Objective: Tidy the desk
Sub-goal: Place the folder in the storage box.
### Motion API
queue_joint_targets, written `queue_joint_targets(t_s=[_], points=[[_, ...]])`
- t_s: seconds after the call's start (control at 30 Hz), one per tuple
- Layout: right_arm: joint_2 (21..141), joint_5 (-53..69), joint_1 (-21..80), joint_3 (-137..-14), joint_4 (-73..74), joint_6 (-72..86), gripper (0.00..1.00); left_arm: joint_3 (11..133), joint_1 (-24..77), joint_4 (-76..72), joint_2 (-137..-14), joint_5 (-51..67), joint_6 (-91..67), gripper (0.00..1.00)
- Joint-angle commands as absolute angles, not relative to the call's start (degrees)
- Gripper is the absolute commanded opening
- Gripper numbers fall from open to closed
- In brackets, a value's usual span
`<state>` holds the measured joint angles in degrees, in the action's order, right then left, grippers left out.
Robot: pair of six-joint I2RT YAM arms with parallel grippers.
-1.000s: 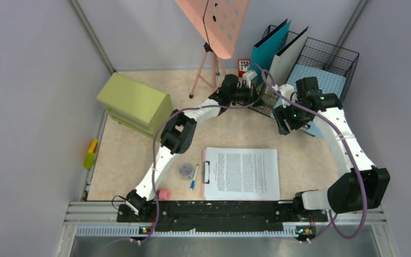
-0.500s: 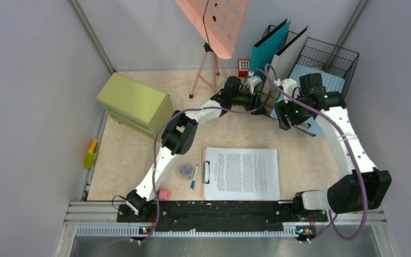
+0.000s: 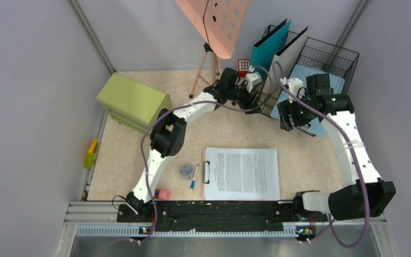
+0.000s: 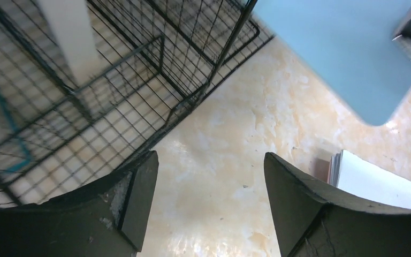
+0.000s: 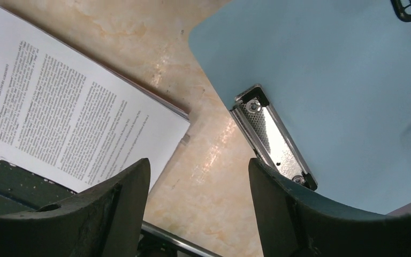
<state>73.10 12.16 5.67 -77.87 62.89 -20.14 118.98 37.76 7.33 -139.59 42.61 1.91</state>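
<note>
The desk (image 3: pixel 241 134) is a pale beige marbled top. My left gripper (image 3: pixel 252 92) reaches to the back middle, beside a black wire file rack (image 4: pixel 112 80). It stands open (image 4: pixel 208 160) with only bare desk (image 4: pixel 230 123) between its fingers. My right gripper (image 3: pixel 287 115) hovers at the right, over the corner of a light blue clipboard (image 3: pixel 314 128). That gripper is also open (image 5: pixel 198 166) and holds nothing. The blue clipboard (image 5: pixel 332 75) and its metal clip (image 5: pixel 273 136) lie just beyond the right finger.
A clipboard with a printed sheet (image 3: pixel 242 173) lies near the front, with a pen (image 3: pixel 193 176), a small round dish (image 3: pixel 185 170) and a pink eraser (image 3: pixel 164 194) to its left. A green drawer cabinet (image 3: pixel 134 104), a pink music stand (image 3: pixel 214 24), binders (image 3: pixel 270 45) and a wire basket (image 3: pixel 329 61) line the back.
My left gripper has gone from shut to open and drawn back a little by the wire rack. The right arm has risen slightly, jaws unchanged.
</note>
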Motion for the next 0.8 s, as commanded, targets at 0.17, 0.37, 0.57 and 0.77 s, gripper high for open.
queue_joint_targets(t_s=[0.17, 0.37, 0.57, 0.77], points=[[68.69, 16.86, 2.23, -86.4, 60.37, -15.65, 0.67, 115.7, 37.46, 16.86, -124.0, 33.4, 6.26, 0.76], [70.47, 10.45, 0.69, -90.85, 57.87, -14.98, 0.67, 113.73, 38.05, 20.19, -119.72, 34.61, -3.75, 0.75], [75.96, 3.84, 0.26, -94.94, 59.65, -20.4, 0.67, 107.02, 39.48, 12.46, -118.74, 38.56, -21.24, 0.74], [80.31, -2.77, 0.26, -95.16, 59.2, -27.32, 0.69, 107.64, 43.16, 14.25, -119.9, 33.6, -17.79, 0.75]])
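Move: The light-blue folder lies aslant at the storage box, clip end jutting out past its near rim; its middle is about 11 cm ahead of the right hand, 8 cm to its right and 8 cm below. From that same hand the white folder stands some 23 cm ahead and 1 cm left, the paper stack lies 14 cm back, 17 cm left and 15 cm lower. From the left hand the blue folder is about 2 cm ahead, 18 cm right and roughly level. Over the blue folder the right hand, open and empty, climbs about 9 cm while swinging forward and right, to end above it and just starting to sink; its fingers tip outward some 15 degrees. Away from the storage box, the open left hand rises about 10 cm, then draws back 7 cm and sinks a little, rolling its wrist. ##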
